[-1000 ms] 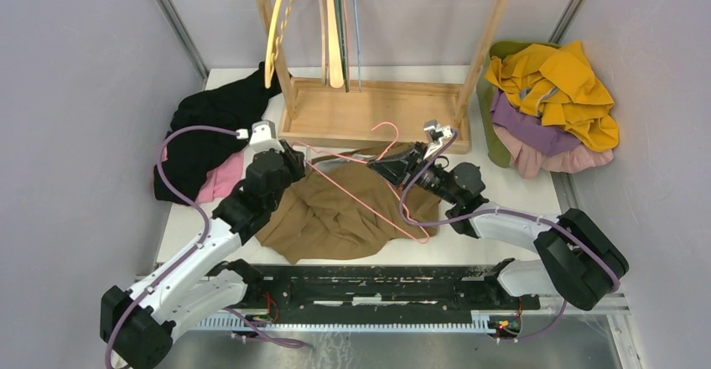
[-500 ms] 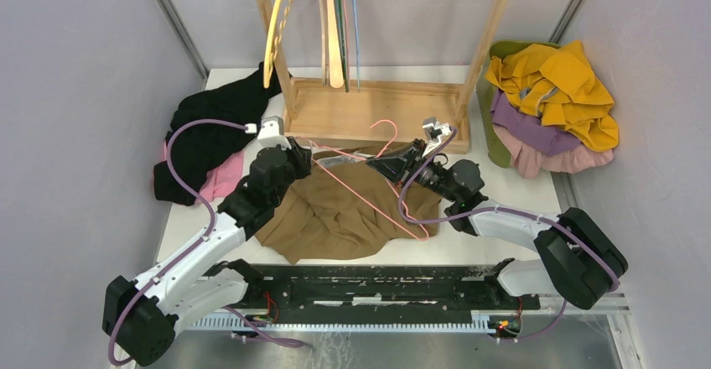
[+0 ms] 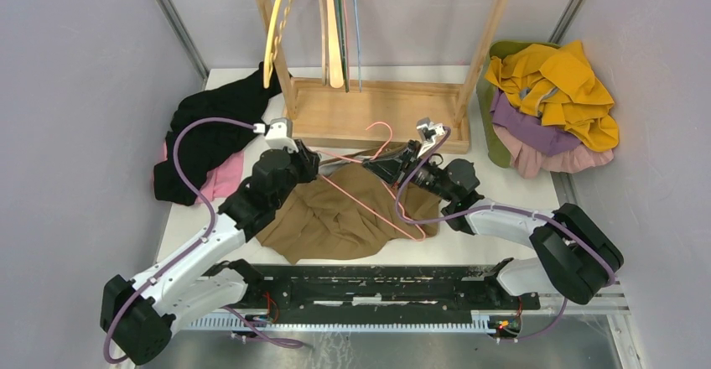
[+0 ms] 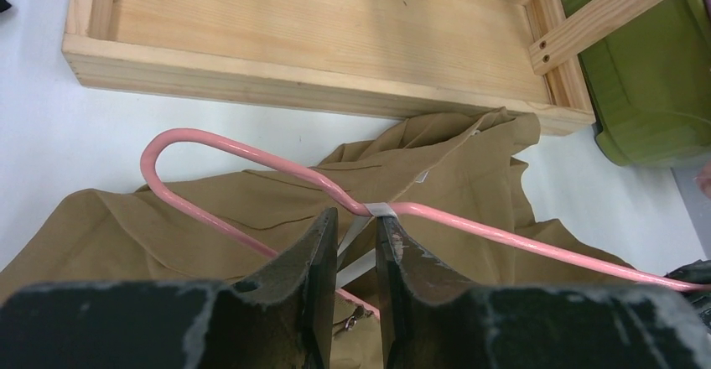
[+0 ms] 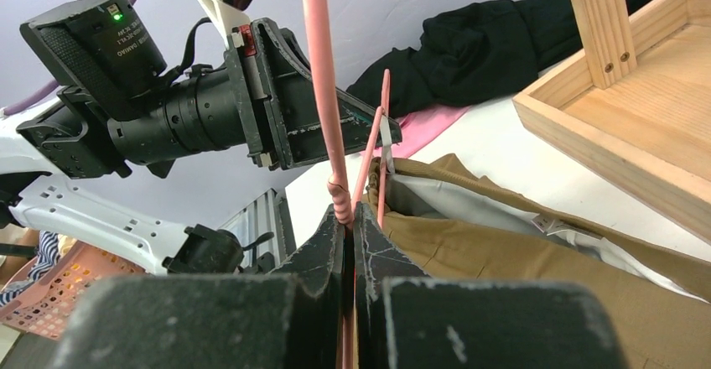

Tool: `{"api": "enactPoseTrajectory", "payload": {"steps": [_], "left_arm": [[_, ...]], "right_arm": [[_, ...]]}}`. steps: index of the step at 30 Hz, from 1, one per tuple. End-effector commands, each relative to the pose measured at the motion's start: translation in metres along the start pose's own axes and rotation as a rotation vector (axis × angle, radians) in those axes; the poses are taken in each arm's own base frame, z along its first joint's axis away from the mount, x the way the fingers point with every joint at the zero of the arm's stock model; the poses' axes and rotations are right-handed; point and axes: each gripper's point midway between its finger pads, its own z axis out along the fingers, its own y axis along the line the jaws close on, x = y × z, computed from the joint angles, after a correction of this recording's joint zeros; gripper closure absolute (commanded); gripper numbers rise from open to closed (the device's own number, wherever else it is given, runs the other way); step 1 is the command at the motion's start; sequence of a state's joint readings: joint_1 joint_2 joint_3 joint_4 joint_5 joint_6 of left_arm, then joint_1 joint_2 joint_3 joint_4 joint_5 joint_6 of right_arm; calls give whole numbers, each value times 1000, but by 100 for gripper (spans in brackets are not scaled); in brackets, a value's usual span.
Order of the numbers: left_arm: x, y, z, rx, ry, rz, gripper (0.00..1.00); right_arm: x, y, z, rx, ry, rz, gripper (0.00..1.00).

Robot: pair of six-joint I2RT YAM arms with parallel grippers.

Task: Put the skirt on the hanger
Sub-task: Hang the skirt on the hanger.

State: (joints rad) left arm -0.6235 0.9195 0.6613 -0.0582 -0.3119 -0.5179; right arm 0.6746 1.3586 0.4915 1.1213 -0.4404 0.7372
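Note:
The brown skirt [image 3: 335,214] lies crumpled on the white table in front of the rack. A pink wire hanger [image 4: 469,227] is held over it. My right gripper [image 3: 390,168] is shut on the hanger's twisted neck [image 5: 339,197], with the hook pointing toward the rack. A white ribbon loop [image 4: 355,232] from the skirt's waist is hooked over the hanger's bar. My left gripper [image 4: 356,216] stands at the hanger's left shoulder, slightly open at that loop. Skirt fabric [image 5: 520,260] hangs just under the bar.
The wooden rack base [image 3: 369,113] stands just behind both grippers, with several hangers [image 3: 335,33] hung above it. A black garment [image 3: 214,130] over a pink one [image 3: 222,176] lies at left. A green bin [image 4: 654,67] and a yellow and purple clothes pile [image 3: 553,101] sit at right.
My left gripper has moved right, along the hanger. The right gripper and the hanger have shifted slightly left.

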Motion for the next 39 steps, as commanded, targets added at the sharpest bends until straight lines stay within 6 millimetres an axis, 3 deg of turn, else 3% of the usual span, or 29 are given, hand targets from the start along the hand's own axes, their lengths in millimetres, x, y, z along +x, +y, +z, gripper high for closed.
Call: {"api": "enactPoseTrajectory", "payload": {"steps": [1,7,13,16,23,27,34,39], "left_arm": [[-43,-15,-15,33,-96,-1,70],[-47,7,-30,-116,-21,17,58],[-51,10,-43,-151,12,-1,54],[-48,-4,-42,-92,44,-28,50],[-16,-47,-28,84,222,-116,48],[-22,-64,-35,163,225,-162,41],[-35,-69,-48,179,197,-238,37],[-20,-78,-43,195,266,-346,36]], "right_arm": [[-11,24,8,-97,-17,-25,99],[-2,14,9,-47,36,-39,99],[2,14,9,-45,88,-63,99],[3,15,9,-45,121,-83,99],[0,22,13,-69,178,-152,99],[-2,19,14,-53,188,-180,99],[0,7,15,-7,190,-206,99],[-1,6,18,-8,175,-207,99]]}}
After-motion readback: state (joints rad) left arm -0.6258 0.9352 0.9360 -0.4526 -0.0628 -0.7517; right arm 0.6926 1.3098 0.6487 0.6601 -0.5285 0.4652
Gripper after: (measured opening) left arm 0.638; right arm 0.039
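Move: The left hand's slightly parted fingertips are at the skirt's pale loop, about 1 cm ahead and 1 cm to the right, already over the hanger's left arm. The bare stretch of that arm is some 7 cm right of the hand, level with it; the hanger's neck lies 12 cm right. The skirt's middle is roughly 8 cm right, 10 cm back and 16 cm below. From the right hand, which grips the neck, the loop lies about 11 cm left. Up and to its left first, the left hand backs its fingertips out of the loop, then dips and swings about 6 cm right over the hanger's bare arm towards the right gripper, rising a little at the end; it draws back some 4 cm overall, fingers opening wide and tipping down. The right hand keeps its pinch on the neck, sinking about 2 cm and tilting its fingertips down. ##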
